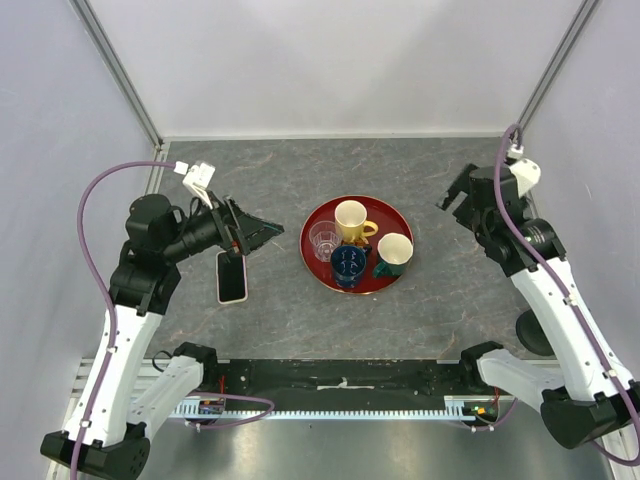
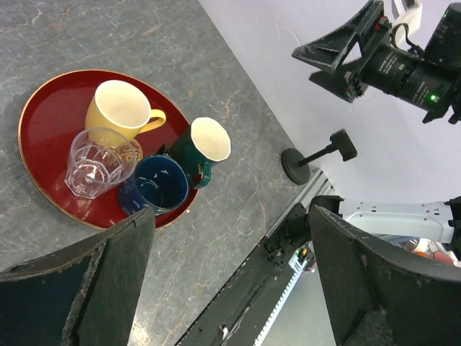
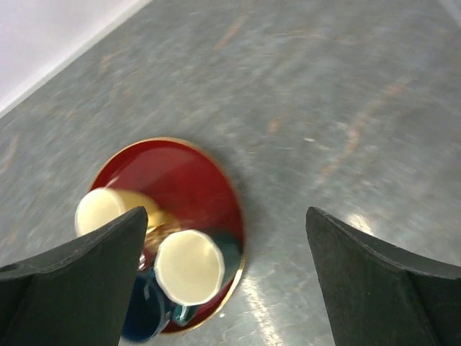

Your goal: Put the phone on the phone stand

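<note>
The phone [image 1: 232,277] lies flat on the grey table, screen up, left of the red tray. It does not show in either wrist view. My left gripper [image 1: 258,236] is open and empty, high above the table and pointing toward the tray. In the left wrist view [image 2: 230,238] its jaws stand wide apart. The black phone stand [image 2: 310,158] stands near the table's front right edge. In the top view [image 1: 533,332] it is partly hidden behind my right arm. My right gripper [image 1: 452,200] is open and empty, raised right of the tray, and it also shows in the right wrist view [image 3: 225,231].
The red tray [image 1: 383,214] sits mid-table. It holds a yellow mug [image 1: 350,218], a clear glass [image 1: 323,240], a dark blue cup [image 1: 349,264] and a green mug [image 1: 394,252]. Walls enclose the table on three sides.
</note>
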Action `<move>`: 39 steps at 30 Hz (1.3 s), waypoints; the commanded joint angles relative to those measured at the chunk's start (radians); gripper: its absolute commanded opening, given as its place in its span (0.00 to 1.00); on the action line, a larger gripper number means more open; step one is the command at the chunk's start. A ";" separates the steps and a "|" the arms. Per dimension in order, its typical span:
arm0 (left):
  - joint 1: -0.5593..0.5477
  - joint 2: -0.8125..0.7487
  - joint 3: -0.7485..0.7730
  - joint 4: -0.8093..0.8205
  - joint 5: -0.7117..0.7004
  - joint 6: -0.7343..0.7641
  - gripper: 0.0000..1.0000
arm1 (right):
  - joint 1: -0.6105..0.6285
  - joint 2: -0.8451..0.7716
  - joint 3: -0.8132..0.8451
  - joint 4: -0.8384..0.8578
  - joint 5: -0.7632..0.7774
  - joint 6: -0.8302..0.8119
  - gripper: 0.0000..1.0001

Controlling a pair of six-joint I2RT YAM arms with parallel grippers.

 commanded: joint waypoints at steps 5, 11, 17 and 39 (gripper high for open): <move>-0.003 0.026 0.003 -0.007 0.017 0.037 0.93 | -0.014 -0.050 0.084 -0.396 0.556 0.255 0.98; -0.009 0.038 0.000 -0.002 0.018 0.040 0.92 | -0.141 -0.059 0.087 -0.476 0.601 0.244 0.98; -0.014 0.047 0.000 -0.001 0.018 0.035 0.92 | -0.350 -0.049 0.087 -0.483 0.527 0.211 0.98; -0.071 0.099 -0.019 0.033 0.013 0.028 0.90 | -0.504 -0.181 -0.127 -0.505 0.384 0.335 0.71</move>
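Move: The phone stand lies well behind and to the right of the right hand, about 20 cm back, 20 cm right and 23 cm below; the green mug is some 18 cm to this hand's left, about level with it and 24 cm down. The phone lies about 4 cm ahead of the left hand, 9 cm to its left and 34 cm below, with the glass some 13 cm ahead and 16 cm right of that hand. The right hand swings right and back towards the phone stand, some 19 cm right and 15 cm back, its wrist turning about 50 degrees clockwise and tipping farther down, then sinks about 5 cm late on as the open fingers narrow by a quarter, touching nothing. The left hand, open and empty, sinks slowly about 3 cm and edges right. ##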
